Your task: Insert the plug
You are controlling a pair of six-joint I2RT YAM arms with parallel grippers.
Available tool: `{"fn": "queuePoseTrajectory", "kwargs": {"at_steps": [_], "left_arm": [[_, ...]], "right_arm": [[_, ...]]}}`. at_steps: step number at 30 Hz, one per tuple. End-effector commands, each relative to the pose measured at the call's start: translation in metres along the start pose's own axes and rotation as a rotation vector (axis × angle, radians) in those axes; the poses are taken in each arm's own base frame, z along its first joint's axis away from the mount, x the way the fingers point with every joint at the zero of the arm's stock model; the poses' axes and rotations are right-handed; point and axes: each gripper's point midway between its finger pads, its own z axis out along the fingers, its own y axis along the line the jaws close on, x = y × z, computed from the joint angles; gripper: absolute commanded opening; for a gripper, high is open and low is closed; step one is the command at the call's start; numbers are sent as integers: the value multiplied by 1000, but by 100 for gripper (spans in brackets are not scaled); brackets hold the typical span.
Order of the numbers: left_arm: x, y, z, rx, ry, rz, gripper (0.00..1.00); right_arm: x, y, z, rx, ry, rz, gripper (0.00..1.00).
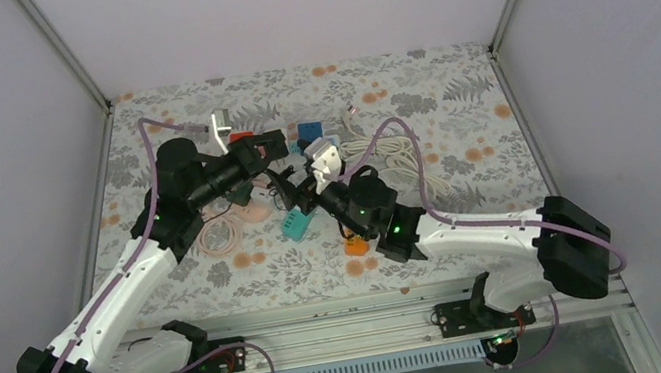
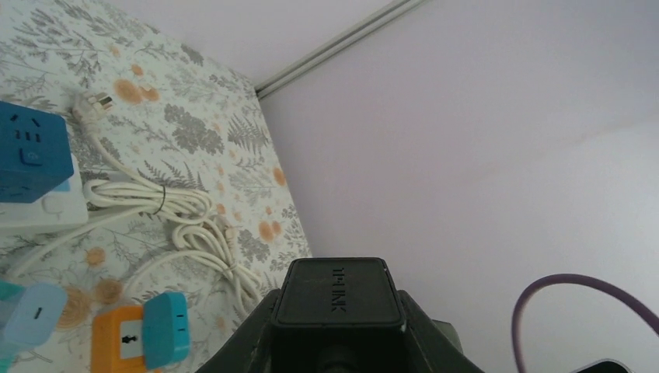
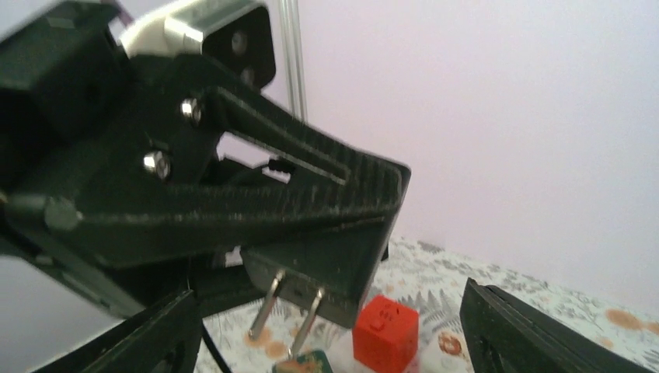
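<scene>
My left gripper [image 1: 273,146] is shut on a black TP-LINK plug adapter [image 2: 339,291] and holds it above the table. In the right wrist view the adapter [image 3: 326,272] hangs with its two metal prongs [image 3: 268,307] pointing down, clamped by the left gripper's fingers [image 3: 295,186]. My right gripper [image 1: 298,188] is open and empty just beside and below the left one, its fingers [image 3: 528,334] wide apart around the adapter's prongs. A red cube socket [image 3: 385,332] sits on the mat beyond the prongs. A white power strip [image 1: 327,158] lies just behind the grippers.
A blue cube socket [image 1: 309,132] sits on the strip's far end. A teal cube [image 1: 295,223] and an orange cube [image 1: 354,243] lie nearer me. A coiled white cable [image 1: 392,154] lies right, a pale cable coil [image 1: 218,234] left. Walls enclose the floral mat [image 1: 453,95].
</scene>
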Motion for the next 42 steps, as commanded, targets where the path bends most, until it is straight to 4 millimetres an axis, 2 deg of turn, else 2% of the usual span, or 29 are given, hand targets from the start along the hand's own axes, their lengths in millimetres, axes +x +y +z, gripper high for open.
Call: {"fn": "queuePoseTrajectory", "kwargs": {"at_steps": [1,9,13,18,21,26,27,33,38,40,42], "left_arm": [[-7,-18,-5,54,-31,-44,12],[-3,-18,-3,69,-7,-74,14],[2,-22,-3,87,22,-90,16],[6,-20,-6,71,38,-88,19],[8,-18,-7,58,46,-70,28],[12,-27,-8,73,109,40,54],[14,-29,-7,77,132,66,56],[24,-35,-6,129,238,122,56],[33,-46,-5,205,320,122,56],[35,-47,-6,213,334,132,54],[37,-44,-6,199,343,151,46]], "right_arm": [[-40,-7,1,49,-178,50,83],[-41,-8,9,72,-203,19,79],[-41,-10,16,108,-216,-26,67],[-50,-17,12,160,-262,-81,51],[-55,-17,7,146,-275,-117,45],[-48,-10,-7,41,-247,-187,42],[-47,-9,-11,15,-238,-200,42],[-38,3,-29,-164,-197,-295,41],[-31,9,-34,-237,-151,-341,41],[-26,11,-32,-260,-125,-348,41],[-24,10,-31,-264,-110,-352,41]]}}
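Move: The left hand holds the black plug by its body, prongs bare, in mid-air. The open right gripper is some 3 cm back, 2 cm right and 2 cm below it; from the right hand the plug is thus about 3 cm ahead, 2 cm left and 2 cm up. Roughly 28 cm under the right hand lies the teal strip, 1 cm farther out and level sideways. From the left hand, the blue cube is about 12 cm ahead, 6 cm right, 25 cm down. Up and slightly forward, the right hand eases about 2 cm onto the black plug and closes its fingers around the body while the left hand keeps nearly still. The left fingers then open and let go; the right draws the plug back and to its right, tipping up some 20 degrees overall. The open left hand trails back and right, turning clockwise. ##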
